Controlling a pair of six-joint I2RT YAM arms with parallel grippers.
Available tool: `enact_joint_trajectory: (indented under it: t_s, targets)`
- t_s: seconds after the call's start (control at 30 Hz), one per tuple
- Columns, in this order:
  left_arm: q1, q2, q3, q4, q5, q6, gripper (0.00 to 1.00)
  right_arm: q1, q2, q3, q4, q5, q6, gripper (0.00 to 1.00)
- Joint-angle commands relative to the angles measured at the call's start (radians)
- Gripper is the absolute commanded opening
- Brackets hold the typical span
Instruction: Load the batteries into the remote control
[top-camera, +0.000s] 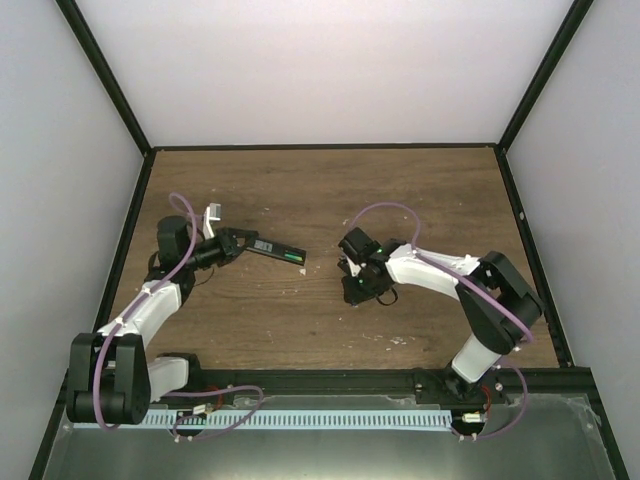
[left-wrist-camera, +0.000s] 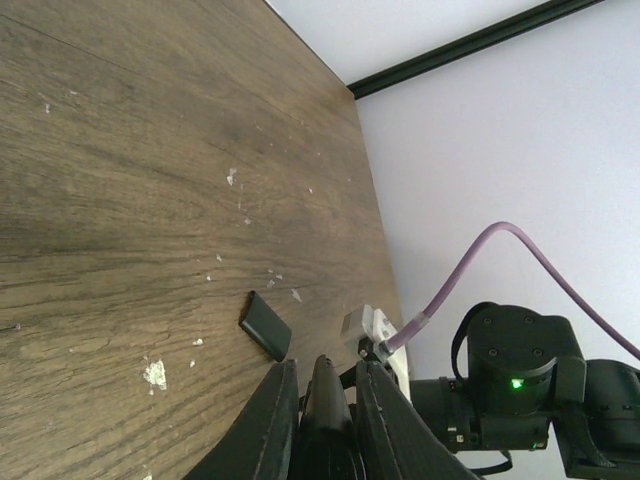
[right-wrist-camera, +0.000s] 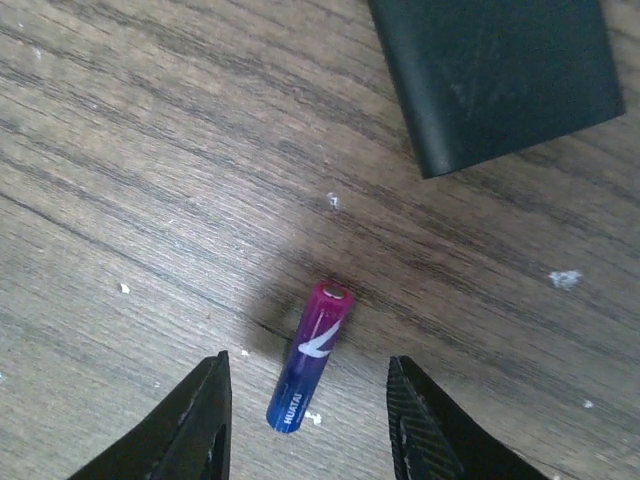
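Observation:
The remote control (top-camera: 274, 249), a slim black bar, is held off the table with my left gripper (top-camera: 238, 244) shut on its left end. A green patch (top-camera: 294, 257) shows near its free right end. In the left wrist view the remote's edge (left-wrist-camera: 328, 405) sits clamped between the two fingers (left-wrist-camera: 278, 420). A purple battery (right-wrist-camera: 310, 368) lies flat on the wood. My right gripper (right-wrist-camera: 308, 425) hangs low over it, open, one finger on each side and neither touching it. In the top view the right gripper (top-camera: 360, 288) points down at the table's middle.
A small black cover piece (right-wrist-camera: 495, 80) lies on the wood just beyond the purple battery, also seen as the cover (left-wrist-camera: 265, 325) from the left wrist. The right arm's body (left-wrist-camera: 510, 390) fills the space past it. White specks dot the brown table (top-camera: 330, 190).

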Motion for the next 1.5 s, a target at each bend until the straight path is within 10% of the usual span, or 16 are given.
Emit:
enact_joint_trajectory:
  t_s: [0.0,0.73,1.47]
  targets:
    - [0.01,-0.005,0.006,-0.002,0.0,0.013,0.0,0.018,0.028,-0.01,0.022,0.001,0.0,0.35]
    - [0.013,0.052,0.035,0.003,0.061,0.046,0.0,0.036,-0.02,0.05,-0.115,0.029,-0.037,0.01]
    - [-0.153,0.249,0.251,-0.393,0.368,0.448,0.0,0.05,-0.033,0.524,-0.51,-0.256,-0.227,0.01]
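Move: The purple-and-blue battery lies on the table almost straight beneath the open right fingers, about 3 cm down, its purple end pointing forward. The battery cover lies roughly 9 cm ahead of that hand, level left to right and also 3 cm down. The remote, already in the left gripper, is centred some 15 cm left, 5 cm ahead and 14 cm above. From the left hand, the battery is about 20 cm right, 8 cm back and 18 cm down. Ease the right gripper down about 1.5 cm and slightly back, shut the fingers on the battery's blue end, then lift it some 14 cm while carrying it about 5 cm left towards the remote. Late in that lift, bring the left gripper right and back, turning it nearly 30 degrees clockwise, and keep its hold on the remote. ##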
